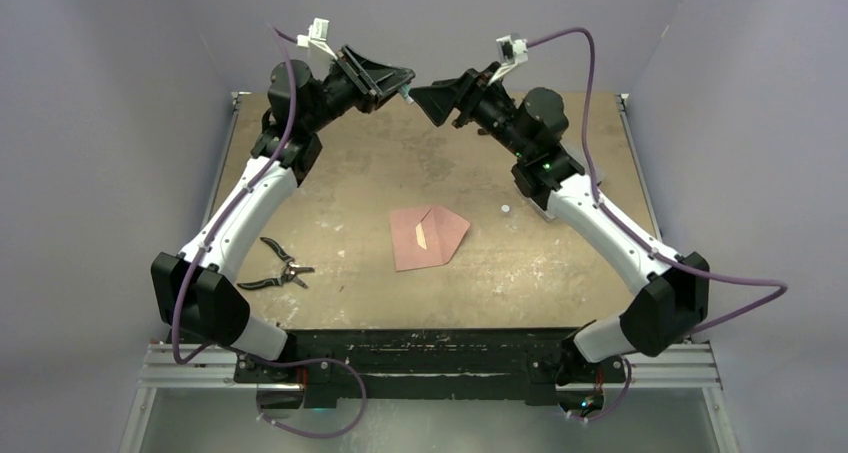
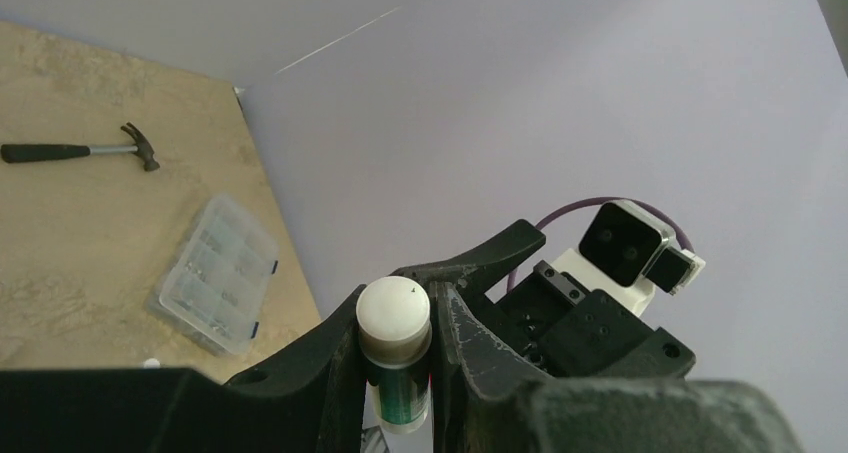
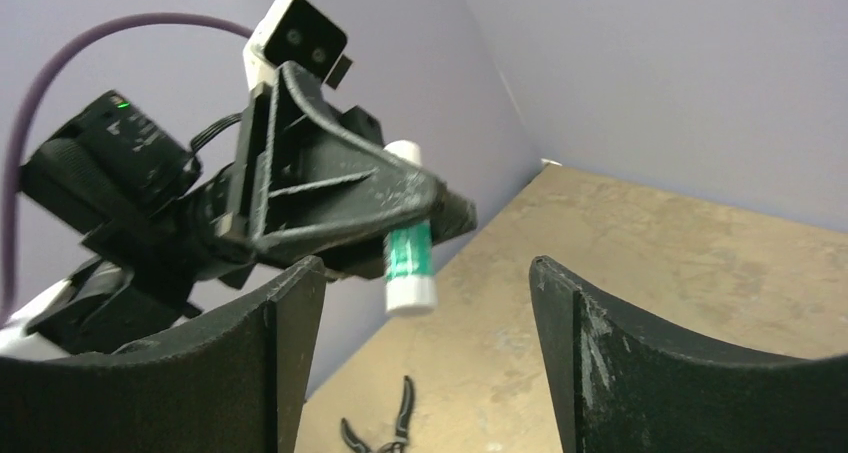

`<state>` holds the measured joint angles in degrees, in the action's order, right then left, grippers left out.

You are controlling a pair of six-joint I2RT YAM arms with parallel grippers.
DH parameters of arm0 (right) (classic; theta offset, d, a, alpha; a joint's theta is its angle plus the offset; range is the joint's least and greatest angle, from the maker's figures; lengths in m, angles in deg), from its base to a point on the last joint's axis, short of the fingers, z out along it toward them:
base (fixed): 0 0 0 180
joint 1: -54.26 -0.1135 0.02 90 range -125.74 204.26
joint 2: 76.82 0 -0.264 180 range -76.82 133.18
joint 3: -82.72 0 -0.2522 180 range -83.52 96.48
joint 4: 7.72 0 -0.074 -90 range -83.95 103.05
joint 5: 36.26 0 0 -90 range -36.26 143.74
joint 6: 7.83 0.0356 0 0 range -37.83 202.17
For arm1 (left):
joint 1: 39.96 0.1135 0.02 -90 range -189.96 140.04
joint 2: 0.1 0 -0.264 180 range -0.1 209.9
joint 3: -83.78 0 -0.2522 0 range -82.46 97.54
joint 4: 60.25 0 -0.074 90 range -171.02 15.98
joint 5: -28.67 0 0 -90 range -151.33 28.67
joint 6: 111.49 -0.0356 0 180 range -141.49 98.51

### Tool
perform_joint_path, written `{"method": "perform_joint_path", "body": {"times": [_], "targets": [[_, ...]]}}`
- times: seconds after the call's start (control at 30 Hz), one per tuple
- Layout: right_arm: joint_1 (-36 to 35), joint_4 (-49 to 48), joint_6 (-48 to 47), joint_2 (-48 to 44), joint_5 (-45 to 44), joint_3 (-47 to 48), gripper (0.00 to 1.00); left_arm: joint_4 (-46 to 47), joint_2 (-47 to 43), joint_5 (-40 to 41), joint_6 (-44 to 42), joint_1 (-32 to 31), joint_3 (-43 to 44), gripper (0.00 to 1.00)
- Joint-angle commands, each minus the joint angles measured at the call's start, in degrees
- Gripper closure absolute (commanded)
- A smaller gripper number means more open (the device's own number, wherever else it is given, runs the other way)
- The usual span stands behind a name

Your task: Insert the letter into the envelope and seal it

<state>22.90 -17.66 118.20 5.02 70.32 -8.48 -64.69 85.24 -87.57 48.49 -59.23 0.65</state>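
The salmon-pink envelope [image 1: 415,241] lies flat mid-table, its pointed flap [image 1: 455,228] open toward the right and a pale strip showing at the fold. The letter does not show as a separate sheet; it is hidden. High over the far side of the table, my left gripper [image 1: 405,85] [image 2: 397,318] is shut on a green-and-white glue stick [image 2: 395,358] [image 3: 408,263]. My right gripper [image 1: 425,98] [image 3: 425,303] faces it tip to tip, open, with nothing between its fingers. The glue stick's white end hangs just beyond them.
Black-handled pliers [image 1: 278,269] [image 3: 385,428] lie at the left of the table. A small white round thing [image 1: 505,209] sits right of the envelope. The left wrist view shows a hammer [image 2: 80,151] and a clear plastic compartment box [image 2: 215,273] on a tan surface.
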Motion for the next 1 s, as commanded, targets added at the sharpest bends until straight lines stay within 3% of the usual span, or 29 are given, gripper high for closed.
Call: {"method": "perform_joint_path", "body": {"times": [0.0,0.1,0.2,0.53,0.8,0.97], "targets": [[-0.95,6.00,-5.27,3.20,-2.42,7.18,0.30,0.49,-0.21,-1.45,2.43,0.11,0.19,1.00],[-1.03,6.13,-4.22,4.82,1.09,9.37,0.39,0.19,0.23,-2.31,2.69,0.19,0.36,1.00],[-1.08,4.39,-2.63,4.68,3.42,8.80,0.42,0.45,0.35,-2.35,2.93,0.19,0.21,1.00],[-1.02,3.87,1.80,3.45,1.73,5.89,0.56,0.52,0.27,-1.85,2.61,0.40,0.32,1.00],[-1.06,1.08,7.85,3.95,3.41,3.77,0.58,1.53,0.01,-1.64,2.66,0.81,0.38,1.00],[-1.08,0.01,10.36,3.16,3.54,2.93,0.73,2.00,-0.17,-2.17,2.58,1.07,0.25,1.00]]}}
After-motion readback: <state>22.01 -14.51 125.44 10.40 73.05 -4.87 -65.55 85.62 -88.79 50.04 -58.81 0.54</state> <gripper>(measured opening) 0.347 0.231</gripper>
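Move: The left hand holds the glue stick upright between its fingers, so the stick is right at that hand. From the open right hand, the stick's middle lies about 4 cm ahead, 3 cm to the left and 2 cm higher, its lower end hanging towards this hand. On the table some 44 cm below are the envelope, about 13 cm back and straight in line, and the small white cap, 6 cm back and 15 cm to the right. Leftward and down, roughly 2.5 cm each, the right hand closes in on the glue stick's lower end, starting with a short push forward of about 2 cm that it then partly takes back. Its fingertips tip down some 10 degrees while the wide-open fingers narrow to under half that gap, until they flank the end; a firm grip isn't yet visible. The left hand keeps its hold and stays in place. ##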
